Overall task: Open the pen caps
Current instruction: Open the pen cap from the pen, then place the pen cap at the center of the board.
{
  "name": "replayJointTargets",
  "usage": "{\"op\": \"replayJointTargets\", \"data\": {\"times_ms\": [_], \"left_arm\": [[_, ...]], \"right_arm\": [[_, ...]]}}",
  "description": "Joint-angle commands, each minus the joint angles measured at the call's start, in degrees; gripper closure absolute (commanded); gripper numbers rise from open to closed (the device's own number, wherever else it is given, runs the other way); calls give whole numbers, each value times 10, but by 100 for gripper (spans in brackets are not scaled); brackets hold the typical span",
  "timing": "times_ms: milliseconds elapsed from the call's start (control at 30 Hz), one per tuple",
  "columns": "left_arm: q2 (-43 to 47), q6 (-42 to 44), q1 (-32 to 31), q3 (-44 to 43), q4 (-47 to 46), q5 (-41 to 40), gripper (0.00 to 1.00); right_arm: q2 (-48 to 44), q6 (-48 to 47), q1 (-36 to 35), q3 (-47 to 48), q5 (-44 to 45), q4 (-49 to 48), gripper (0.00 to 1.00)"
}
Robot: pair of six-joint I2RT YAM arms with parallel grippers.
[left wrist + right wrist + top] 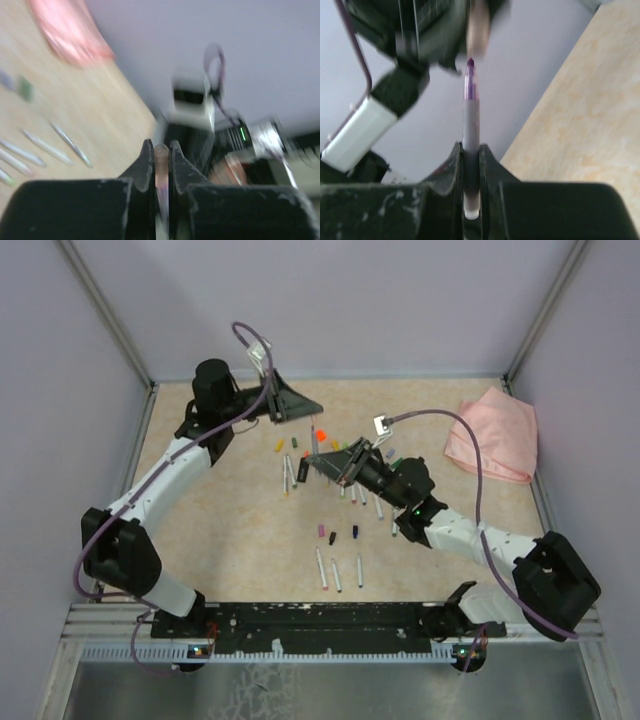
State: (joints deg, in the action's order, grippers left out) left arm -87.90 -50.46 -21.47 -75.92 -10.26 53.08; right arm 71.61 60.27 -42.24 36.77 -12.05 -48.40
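Note:
My left gripper (312, 407) (161, 146) is raised over the far middle of the table, shut on a pinkish pen cap (162, 161); only the cap's rounded end shows between the fingertips. Just below it my right gripper (318, 457) (471, 147) is shut on a white pen barrel (471, 125). The barrel's bare purple tip (470, 65) points at the left gripper. That cap (477, 27) hangs blurred a little beyond the tip, apart from it. Loose pen caps lie on the table: yellow (279, 447), pink (321, 531), black (356, 535).
Several white pens (337, 573) (47, 147) lie in the middle and near part of the table. A pink cloth (495, 435) (70, 30) is bunched at the far right. Grey walls close the table on three sides.

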Motion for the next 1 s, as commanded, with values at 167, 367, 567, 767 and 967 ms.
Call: {"op": "replayJointTargets", "data": {"times_ms": [167, 367, 567, 767, 967], "left_arm": [[-11, -1, 112, -93, -150, -363, 100], [-9, 8, 114, -92, -155, -328, 100], [46, 1, 122, 26, -163, -261, 100], [114, 26, 124, 156, -85, -154, 100], [189, 108, 114, 249, 131, -136, 100]], "right_arm": [[7, 6, -47, -24, -224, 57, 100], [-4, -2, -49, -22, -214, 76, 100], [-31, -36, -49, -27, -190, 129, 100], [-56, -90, -49, -25, -166, 215, 100], [-71, -146, -50, -16, -141, 300, 100]]}}
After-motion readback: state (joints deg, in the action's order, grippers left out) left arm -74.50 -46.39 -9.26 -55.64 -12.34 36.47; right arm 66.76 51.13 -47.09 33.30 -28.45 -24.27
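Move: The left hand, gripping the cap, has the yellow cap on the table about 14 cm ahead, 11 cm left and some 33 cm below; the green cap lies 4 cm right of that yellow one, and the black marker is 7 cm ahead and 4 cm left of the hand. From the right hand, gripping the purple-tipped pen, the leftmost near pen is about 15 cm back, level sideways and 29 cm down; the loose pink cap is 4 cm back, straight below its line. Both grips hold, the left on the cap and the right on the bared pen, as the hands spring apart. The left shoots forward, left and up, over 10 cm each way, swinging some 45 degrees counter-clockwise, then sinks about 17 cm while drawing back towards the loose caps' side. The right recoils back and down towards the near pens, turning counter-clockwise, then tips its fingers lower and eases down. ##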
